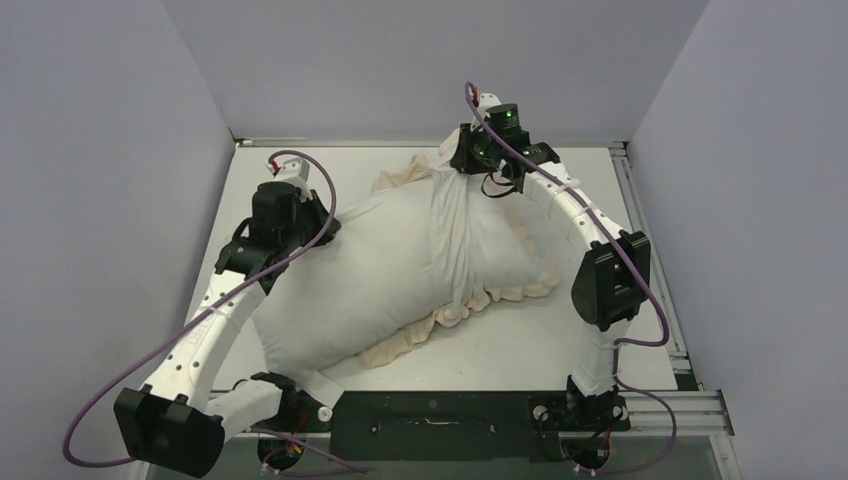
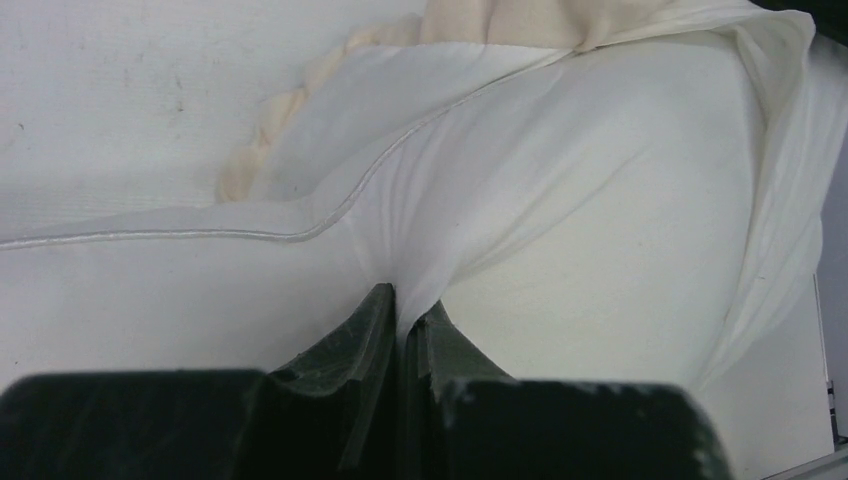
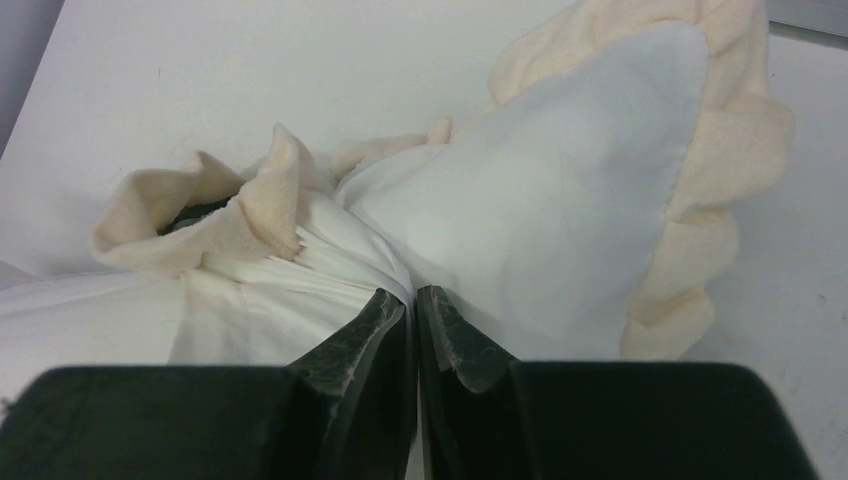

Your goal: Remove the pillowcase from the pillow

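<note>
The pillow (image 1: 340, 290) lies slantwise across the table, plump and white, with its left half bare. The pillowcase (image 1: 500, 255) covers its right part, white face up, and its cream frill (image 1: 420, 335) spills out along the near side. A bunched band of the case (image 1: 455, 240) stretches tight up to my right gripper (image 1: 455, 168). That gripper (image 3: 411, 293) is shut on the gathered white pillowcase (image 3: 560, 200) beside the frill (image 3: 720, 250). My left gripper (image 1: 322, 225) sits at the pillow's left end. It (image 2: 408, 300) is shut on a pinch of the pillow (image 2: 560, 230). The pillowcase (image 2: 790, 180) hangs at the right.
The white table (image 1: 560, 350) is walled on three sides by grey panels. A metal rail (image 1: 655, 260) runs down its right edge. A black mounting plate (image 1: 430, 412) lies at the near edge between the two arm bases.
</note>
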Controlling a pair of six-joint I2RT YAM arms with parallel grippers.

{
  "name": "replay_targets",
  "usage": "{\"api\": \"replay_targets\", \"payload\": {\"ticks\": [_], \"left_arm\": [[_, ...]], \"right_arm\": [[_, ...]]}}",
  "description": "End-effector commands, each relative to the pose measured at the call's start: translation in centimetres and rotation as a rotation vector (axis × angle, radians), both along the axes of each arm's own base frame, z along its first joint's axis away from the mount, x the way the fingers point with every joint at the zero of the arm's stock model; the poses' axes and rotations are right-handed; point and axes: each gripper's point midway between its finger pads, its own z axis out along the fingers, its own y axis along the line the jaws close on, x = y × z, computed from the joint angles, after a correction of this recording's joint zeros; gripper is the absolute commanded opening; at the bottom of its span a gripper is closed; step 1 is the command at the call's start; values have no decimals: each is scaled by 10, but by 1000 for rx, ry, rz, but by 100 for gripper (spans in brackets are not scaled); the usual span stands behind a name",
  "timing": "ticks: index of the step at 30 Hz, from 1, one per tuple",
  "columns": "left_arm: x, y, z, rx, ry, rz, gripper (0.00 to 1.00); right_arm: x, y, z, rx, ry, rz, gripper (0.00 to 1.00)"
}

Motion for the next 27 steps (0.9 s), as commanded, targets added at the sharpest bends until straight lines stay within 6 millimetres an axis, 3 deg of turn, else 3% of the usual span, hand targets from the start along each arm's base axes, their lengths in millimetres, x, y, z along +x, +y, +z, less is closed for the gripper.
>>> {"api": "replay_targets", "payload": {"ticks": [1,5,9,13,19,27], "left_arm": [[11,35,2,129,40,107,7],[15,33,5,144,48,98,29],[12,28,16,188,14,86,53],[1,2,32,281,-49,5,75],[-21,-39,44,381,-109,-126,89],[-49,-97,16,497,-88,-316,96]], "right_arm": [[33,-36,57,93,-186,-101,17],[19,-29,62,124,-186,-65,35],[0,-28,73,148,-201,-52,47],[-19,-28,72,152,-197,-52,58],[-50,-26,59,118,-175,-52,73],[-93,-28,26,50,-104,-17,88]]}}
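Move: Both hands grip cloth. The pillowcase's gathered folds centre about 23 cm right, 4 cm back and 9 cm below the left hand; the bare pillow's middle is 9 cm back, 2 cm right, 8 cm below it. From the right hand, which holds the folds' far end, the folds centre about 14 cm back, 1 cm left and 9 cm down; the case's frilled right corner is 22 cm back, 18 cm right and 14 cm below. Opening wide, both hands let go; left swings about 8 cm right and back, right draws back 8 cm. ##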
